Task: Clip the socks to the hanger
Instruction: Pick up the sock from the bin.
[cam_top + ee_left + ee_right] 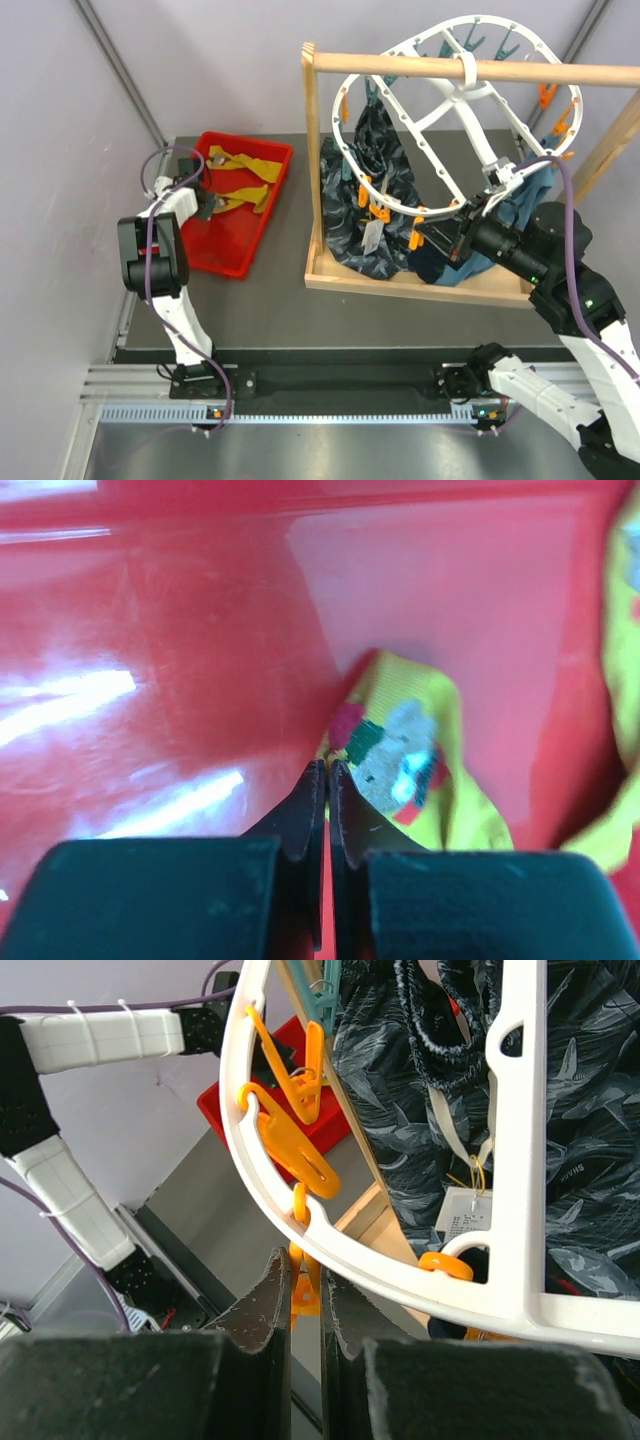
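Note:
Mustard-yellow socks [240, 165] lie in a red tray [250, 262] at the left. My left gripper [208, 207] is down inside that tray. In its wrist view the jaws [327, 765] are shut, pinching the edge of a yellow sock [440, 720] with a coloured patch. The white oval hanger [467, 70] hangs tilted from a wooden rod. My right gripper [422, 237] is at its lower rim, shut on an orange clip peg [308, 1285] under the white frame [520, 1160]. Dark navy fabric [437, 265] hangs just below; I cannot tell whether it is a sock.
The wooden rod-and-post rack [400, 285] stands at centre right. A large dark patterned cloth [370, 220] and a teal-blue cloth [530, 195] hang inside it. More orange pegs [290, 1140] and teal pegs [470, 42] line the rim. A wall runs behind the table.

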Robot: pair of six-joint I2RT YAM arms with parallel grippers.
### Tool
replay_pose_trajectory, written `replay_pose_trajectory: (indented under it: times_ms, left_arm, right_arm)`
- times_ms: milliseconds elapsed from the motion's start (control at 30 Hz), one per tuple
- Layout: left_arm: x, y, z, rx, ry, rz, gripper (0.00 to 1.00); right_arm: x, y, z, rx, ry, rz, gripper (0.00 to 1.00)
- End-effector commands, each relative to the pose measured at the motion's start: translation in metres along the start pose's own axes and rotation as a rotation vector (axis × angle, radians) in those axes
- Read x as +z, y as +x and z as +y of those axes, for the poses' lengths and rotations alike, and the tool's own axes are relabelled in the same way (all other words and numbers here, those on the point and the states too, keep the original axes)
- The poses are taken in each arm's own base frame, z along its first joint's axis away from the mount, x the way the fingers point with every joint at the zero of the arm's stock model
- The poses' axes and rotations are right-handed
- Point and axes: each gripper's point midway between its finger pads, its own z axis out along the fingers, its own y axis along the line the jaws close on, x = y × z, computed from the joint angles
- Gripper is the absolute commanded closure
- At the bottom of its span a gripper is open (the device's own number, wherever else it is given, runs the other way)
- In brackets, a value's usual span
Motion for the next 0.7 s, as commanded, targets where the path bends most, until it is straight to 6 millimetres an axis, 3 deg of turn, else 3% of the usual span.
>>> replay_pose_trajectory:
  times_ms: [0,67,100,167,200,267,300,367,400,500,533,600,633,667]
  left_arm:
    - [-0.051,-0.033,-0.032,0.112,0.157,-0.08,1.0]
    - [-0.067,-0.031,-0.033,0.194,0.211,-0.073,1.0]
    - [-0.09,-0.039,-0.04,0.202,0.264,-0.096,1.0]
    - [-0.106,-0.039,-0.038,0.261,0.315,-0.106,1.0]
    - [-0.132,-0.045,-0.043,0.289,0.378,-0.125,1.0]
    - [-0.153,-0.046,-0.042,0.327,0.431,-0.129,1.0]
    - [-0.182,-0.046,-0.05,0.349,0.525,-0.13,1.0]
    - [-0.209,-0.048,-0.055,0.421,0.622,-0.157,1.0]
    - [-0.238,-0.046,-0.061,0.466,0.721,-0.157,1.0]
    - [-0.295,-0.048,-0.07,0.552,0.901,-0.202,1.0]
    - [-0.315,-0.036,-0.072,0.599,0.999,-0.162,1.0]
    - [-0.353,-0.029,-0.075,0.661,1.162,-0.184,1.0]
    - [-0.368,-0.007,-0.07,0.722,1.272,-0.1,1.0]
    - [-0.383,-0.001,-0.066,0.741,1.331,-0.092,1.0]
  right_arm:
    - [0.0,-0.026,0.009,-0.031,-0.026,-0.078,1.0]
    - [0.001,-0.025,0.009,-0.032,-0.026,-0.074,1.0]
    - [0.001,-0.024,0.009,-0.031,-0.027,-0.071,1.0]
    - [0.002,-0.024,0.009,-0.031,-0.029,-0.069,1.0]
    - [0.003,-0.023,0.009,-0.029,-0.03,-0.067,1.0]
    - [0.003,-0.024,0.01,-0.028,-0.033,-0.066,1.0]
    - [0.003,-0.024,0.01,-0.028,-0.035,-0.066,1.0]
    - [0.004,-0.023,0.01,-0.028,-0.033,-0.062,1.0]
    - [0.003,-0.024,0.009,-0.028,-0.031,-0.064,1.0]
    - [0.006,-0.021,0.007,-0.029,-0.027,-0.05,1.0]
    - [0.006,-0.021,0.007,-0.03,-0.026,-0.048,1.0]
    - [0.009,-0.02,0.007,-0.029,-0.028,-0.043,1.0]
    - [0.009,-0.019,0.006,-0.028,-0.027,-0.04,1.0]
    - [0.011,-0.018,0.006,-0.026,-0.028,-0.034,1.0]
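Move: The left hand already has the near yellow sock pinched, low in the bin; the orange clip on the hanger's near rim is some 48 cm to its right, 28 cm back and 33 cm higher. The far yellow sock lies about 9 cm right and 10 cm farther out; the wooden frame's near-left corner, roughly 26 cm right and 21 cm back. For the right hand, that clip is right between its fingertips. Still pinching the yellow sock, the left hand lifts about 30 cm, drawing back and right towards the hanger, turning clockwise. ##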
